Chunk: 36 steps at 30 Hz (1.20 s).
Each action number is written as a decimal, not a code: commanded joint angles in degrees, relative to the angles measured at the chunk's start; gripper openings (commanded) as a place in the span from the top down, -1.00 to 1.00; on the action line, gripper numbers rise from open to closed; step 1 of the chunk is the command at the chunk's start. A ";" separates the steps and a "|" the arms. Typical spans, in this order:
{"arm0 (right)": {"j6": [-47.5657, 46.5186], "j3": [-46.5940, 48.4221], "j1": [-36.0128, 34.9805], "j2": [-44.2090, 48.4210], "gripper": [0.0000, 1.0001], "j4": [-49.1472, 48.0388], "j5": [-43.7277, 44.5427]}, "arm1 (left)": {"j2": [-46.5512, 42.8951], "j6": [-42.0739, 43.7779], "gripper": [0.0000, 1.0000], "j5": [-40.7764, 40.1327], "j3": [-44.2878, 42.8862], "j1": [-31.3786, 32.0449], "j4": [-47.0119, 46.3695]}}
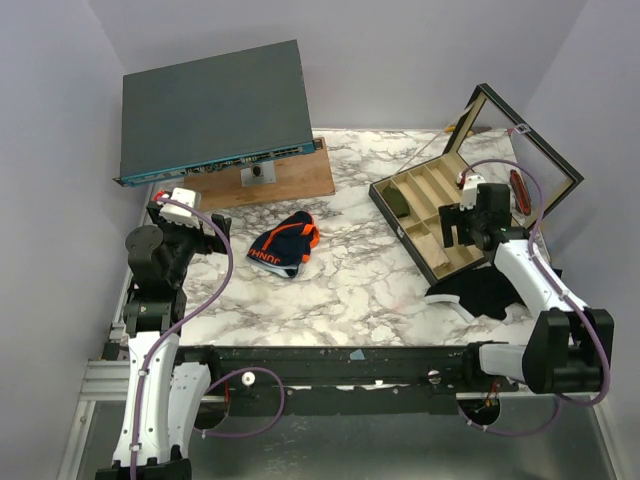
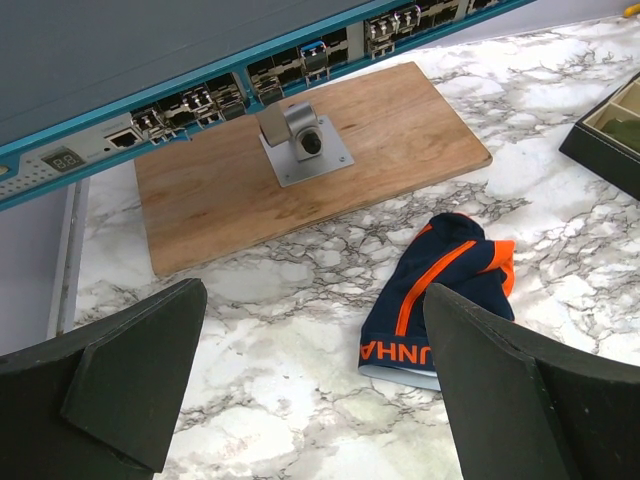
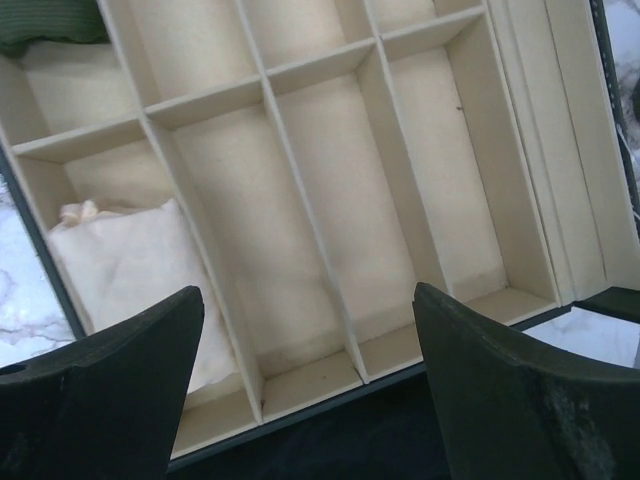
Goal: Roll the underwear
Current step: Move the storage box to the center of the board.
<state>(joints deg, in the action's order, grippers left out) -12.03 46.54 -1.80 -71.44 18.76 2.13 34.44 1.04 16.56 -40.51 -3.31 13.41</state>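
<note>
The underwear (image 1: 284, 243) lies bunched on the marble table, navy with orange trim and a white waistband. In the left wrist view the underwear (image 2: 440, 290) sits ahead and to the right, partly behind the right finger (image 2: 520, 400). My left gripper (image 1: 218, 232) hovers just left of it, and its jaws (image 2: 312, 300) stand open and empty. My right gripper (image 1: 455, 225) hangs over the compartment box, well away from the garment. Its jaws (image 3: 308, 295) are open and empty.
A black box (image 1: 385, 205) with beige compartments (image 3: 300, 200) and a raised lid stands at right, holding a white cloth (image 3: 130, 260) and a green item (image 1: 398, 200). Black cloth (image 1: 480, 290) lies before it. A network switch (image 1: 210, 105) sits on a wooden board (image 1: 290, 180) at the back left.
</note>
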 commanded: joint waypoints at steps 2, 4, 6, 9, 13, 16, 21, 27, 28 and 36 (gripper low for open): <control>-0.23 2.68 3.98 -4.95 -0.63 -1.10 -1.69 | -0.43 0.47 -0.97 1.81 -0.80 -0.22 0.22; -0.89 3.34 4.00 -6.90 -0.45 -1.01 -3.91 | -0.50 0.51 -0.97 1.90 -0.79 -0.23 0.15; -1.31 3.72 3.99 -8.43 -0.35 -1.09 -5.10 | -0.42 0.53 -0.97 1.87 -0.71 -0.20 0.14; -1.75 4.47 3.98 -10.81 -0.28 -1.04 -5.95 | -0.50 0.70 -0.97 1.77 -0.63 -0.26 0.13; -2.62 5.48 3.99 -13.92 -0.21 -1.61 -6.07 | -0.34 0.71 -0.97 1.74 -0.53 -0.24 -0.02; -3.47 6.87 3.99 -17.22 -0.12 -2.40 -5.59 | -0.27 0.71 -0.97 1.77 -0.45 -0.28 -0.15; -4.48 10.74 3.99 -22.94 0.13 -2.11 -8.63 | -0.19 0.78 -0.97 1.66 -0.45 -0.21 -0.13; -7.48 17.69 4.00 -29.47 0.54 0.48 -14.54 | 0.09 1.11 -0.97 0.89 -0.19 -0.22 -0.26; -7.84 18.66 3.98 -30.69 0.60 0.98 -15.24 | 0.19 1.24 -0.97 0.81 -0.15 -0.20 -0.40; -13.17 25.81 4.00 -37.48 0.99 4.19 -18.55 | 0.95 1.34 -0.97 0.26 -0.11 -0.25 -0.51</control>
<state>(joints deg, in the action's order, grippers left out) -21.58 69.06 2.17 -105.36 22.35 -13.43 35.16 1.78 16.84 -40.51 -3.31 13.39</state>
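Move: The right gripper hangs open over the storage box. Its middle long divider, just short of the cross partition, is about 7 cm ahead, 2 cm left and 8 cm below. The beige cloth is level with the gripper, some 6 cm left and 9 cm down; the green cloth is 9 cm ahead and 13 cm left. The black cloth lies 13 cm back, 7 cm right. From the left gripper that divider is roughly 13 cm ahead, 52 cm right, 24 cm lower. Lower the right gripper about 7 cm into the storage box, edging right at first, then drive it forward, some 8 cm in all, drifting back left to the middle divider. Tip the fingers about 15 degrees further down and turn them slightly counter-clockwise while closing from nearly wide open, so the tips pinch the divider just short of the cross partition. ##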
